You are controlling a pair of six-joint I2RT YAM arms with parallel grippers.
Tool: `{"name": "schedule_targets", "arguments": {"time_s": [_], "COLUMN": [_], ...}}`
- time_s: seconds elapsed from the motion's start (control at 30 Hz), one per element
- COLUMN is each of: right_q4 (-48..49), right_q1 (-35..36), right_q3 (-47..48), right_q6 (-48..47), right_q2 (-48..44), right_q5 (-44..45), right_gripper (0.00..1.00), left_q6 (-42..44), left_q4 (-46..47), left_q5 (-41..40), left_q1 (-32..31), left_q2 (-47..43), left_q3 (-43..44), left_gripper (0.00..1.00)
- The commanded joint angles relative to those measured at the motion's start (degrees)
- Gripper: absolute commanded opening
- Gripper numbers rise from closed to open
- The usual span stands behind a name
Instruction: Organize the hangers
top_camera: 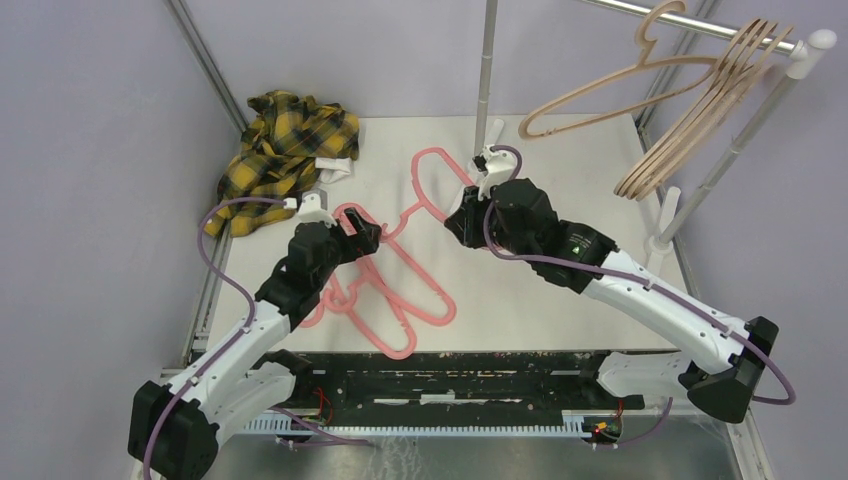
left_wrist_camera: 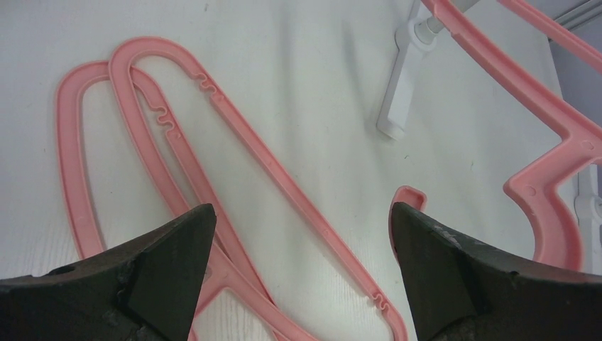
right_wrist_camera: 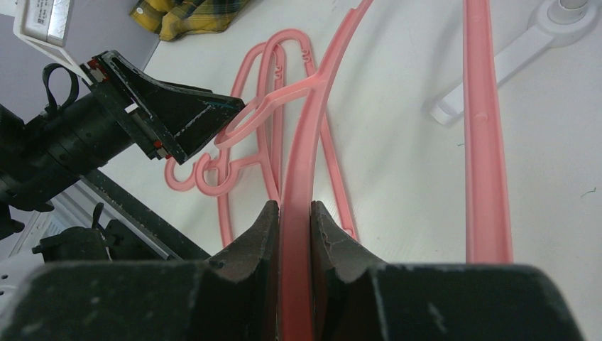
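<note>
Two pink hangers [top_camera: 400, 300] lie overlapped on the white table, shown close up in the left wrist view [left_wrist_camera: 163, 114]. My left gripper [top_camera: 365, 235] hovers over their back shoulder ends, open, nothing between its fingers [left_wrist_camera: 302, 213]; a pink hook tip [left_wrist_camera: 409, 193] lies by its right finger. My right gripper [top_camera: 462, 215] is shut on one arm of another pink hanger [right_wrist_camera: 297, 170], which is lifted at a slant, its far loop [top_camera: 430, 160] toward the back. Several beige hangers [top_camera: 690, 110] hang on the rail at back right, one [top_camera: 600, 95] apart to their left.
A yellow plaid shirt [top_camera: 285, 150] lies crumpled at the back left. The rack's upright pole [top_camera: 487, 70] stands at the back middle, its rail [top_camera: 700, 25] runs to the upper right, and a white foot [left_wrist_camera: 397, 92] rests on the table beside the held hanger.
</note>
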Motion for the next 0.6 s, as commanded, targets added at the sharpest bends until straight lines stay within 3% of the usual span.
{"name": "schedule_targets", "arguments": {"time_s": [0.0, 0.27, 0.43, 0.57], "right_q4": [7.4, 6.5, 10.3, 13.0], "right_q1": [-0.3, -0.3, -0.1, 0.4], "right_q3": [5.8, 0.5, -6.2, -9.8], "right_q6": [-2.3, -4.7, -2.2, -1.3], "right_q2": [-0.5, 3.4, 8.7, 10.4], "right_q5": [8.7, 8.5, 1.5, 1.0], "right_gripper": [0.01, 0.01, 0.01, 0.01], "left_q6": [-0.1, 0.4, -0.1, -0.5], "left_q4": [-4.4, -4.9, -2.6, -2.2], "left_q5": [-3.3, -5.2, -4.7, -4.2], "left_q1": [0.9, 0.9, 1.0, 1.0], "left_q2": [-0.4, -5.6, -2.0, 1.3], "left_q3": [-0.3, 1.5, 2.9, 5.1], "left_gripper": [0.99, 0.99, 0.99, 0.99]}}
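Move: The right hand pinches a pink hanger up in the air; that hanger's hook lies about 12 cm to its left, 2 cm farther out and some 13 cm lower, at the left gripper's right finger. The other pink hangers lie on the table roughly 16 cm left, 3 cm back and 28 cm below the right hand, and the rack post's foot 24 cm out, 8 cm right, equally low. From the left hand the hook is about 3 cm right, 1 cm ahead, nearly level. Forward first, by about 2.5 cm, then down some 9 cm with a slight drift left, the right hand lowers the held pink hanger towards the table, tilting about 10 degrees and keeping its pinch, so the hook comes free of the left gripper's finger. The left hand, wide open and empty, eases about 2 cm left, away from the right hand, rising a centimetre and sinking back. ##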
